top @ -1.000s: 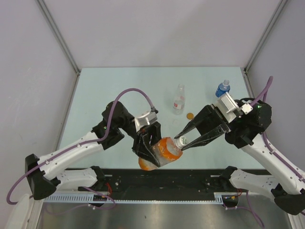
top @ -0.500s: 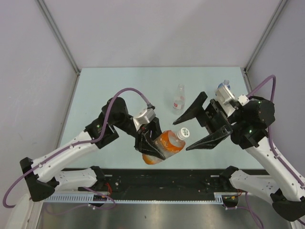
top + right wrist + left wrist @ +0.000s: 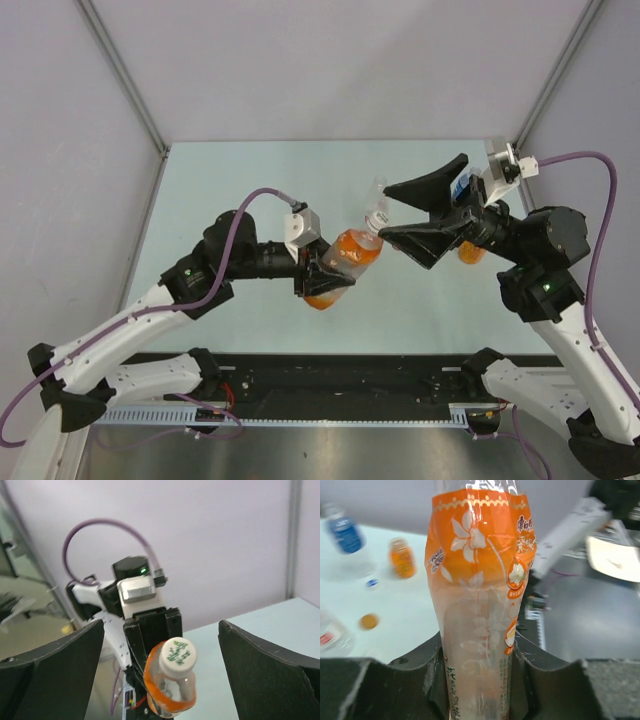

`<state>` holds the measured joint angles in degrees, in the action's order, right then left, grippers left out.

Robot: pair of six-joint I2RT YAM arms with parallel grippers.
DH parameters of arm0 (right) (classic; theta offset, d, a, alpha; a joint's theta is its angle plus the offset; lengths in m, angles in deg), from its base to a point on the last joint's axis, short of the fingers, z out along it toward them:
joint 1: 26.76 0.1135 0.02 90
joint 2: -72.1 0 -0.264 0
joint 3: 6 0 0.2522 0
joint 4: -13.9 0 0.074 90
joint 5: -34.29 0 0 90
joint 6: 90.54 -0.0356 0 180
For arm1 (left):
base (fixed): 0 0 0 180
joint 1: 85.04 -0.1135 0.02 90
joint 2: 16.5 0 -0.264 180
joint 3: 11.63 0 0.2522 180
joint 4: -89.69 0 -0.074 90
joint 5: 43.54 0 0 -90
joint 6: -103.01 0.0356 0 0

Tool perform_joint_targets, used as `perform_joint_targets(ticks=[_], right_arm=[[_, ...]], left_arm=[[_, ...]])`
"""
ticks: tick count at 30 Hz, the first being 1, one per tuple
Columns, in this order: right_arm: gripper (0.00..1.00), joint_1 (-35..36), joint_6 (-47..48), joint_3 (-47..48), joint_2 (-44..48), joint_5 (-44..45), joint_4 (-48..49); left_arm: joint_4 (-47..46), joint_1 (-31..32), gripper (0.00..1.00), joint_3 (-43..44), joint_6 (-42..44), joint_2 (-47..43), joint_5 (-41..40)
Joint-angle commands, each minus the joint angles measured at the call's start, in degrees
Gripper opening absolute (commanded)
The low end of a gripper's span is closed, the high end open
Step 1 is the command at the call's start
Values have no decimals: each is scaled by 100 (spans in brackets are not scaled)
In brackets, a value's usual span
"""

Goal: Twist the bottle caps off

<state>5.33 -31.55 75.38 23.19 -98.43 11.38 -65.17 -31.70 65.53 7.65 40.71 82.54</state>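
Note:
An orange-labelled bottle (image 3: 345, 255) hangs in the air, tilted, with my left gripper (image 3: 318, 275) shut on its lower body (image 3: 477, 675). Its white bottle cap (image 3: 177, 655), printed in green, sits on the neck and faces the right wrist camera. My right gripper (image 3: 386, 210) is open wide just past the cap, its fingers (image 3: 270, 670) well apart on either side and touching nothing. A loose orange cap (image 3: 368, 621) lies on the table.
A clear bottle (image 3: 377, 205) stands mid-table behind the right fingers. A blue-labelled bottle (image 3: 345, 532) and a small orange bottle (image 3: 402, 557) stand at the far right, partly hidden by the right arm in the top view. Grey walls enclose the pale green table (image 3: 230, 190).
My right gripper let go of the white cap, opened wide and moved toward the far side of the table. The left arm swung the bottle farther from the near edge.

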Motion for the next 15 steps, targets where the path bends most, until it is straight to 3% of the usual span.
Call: perform_joint_targets(ticks=[1,6,10,15], right_arm=[[100,-19,-194,261,153,1668,-482],[98,165,-477,261,127,2792,-974],[97,735,-503,313,4,3646,-1527],[97,1421,-284,489,-330,4594,-1801]], left_arm=[[-118,18,1,-257,334,-429,-2058],[-329,290,1,-538,527,-676,-3421],[-487,764,0,-714,967,-738,-4904],[-601,1362,0,-794,1406,-562,-5821]])
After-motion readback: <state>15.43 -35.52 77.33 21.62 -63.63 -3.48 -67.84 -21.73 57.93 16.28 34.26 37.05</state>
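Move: The white cap of the orange bottle is roughly 5 cm to the left of the open right hand and 3 cm below, level with it fore and aft; from the left hand, which already holds the bottle, it lies about 8 cm right, 3 ahead and 9 higher. Far below on the table, the clear bottle stands some 24 cm ahead of the right hand and 3 left, the loose orange cap 24 ahead and 4 right. The orange bottle, still gripped round its body, is carried about 7 cm forward and half as far left by the left hand, which turns some 35 degrees counter-clockwise. The right hand keeps alongside with its fingers wide open, going about 6.5 cm forward and sinking late by 2 to 3 cm, while its wrist rolls and swings some 20 degrees clockwise; it stays short of pinching the cap. ##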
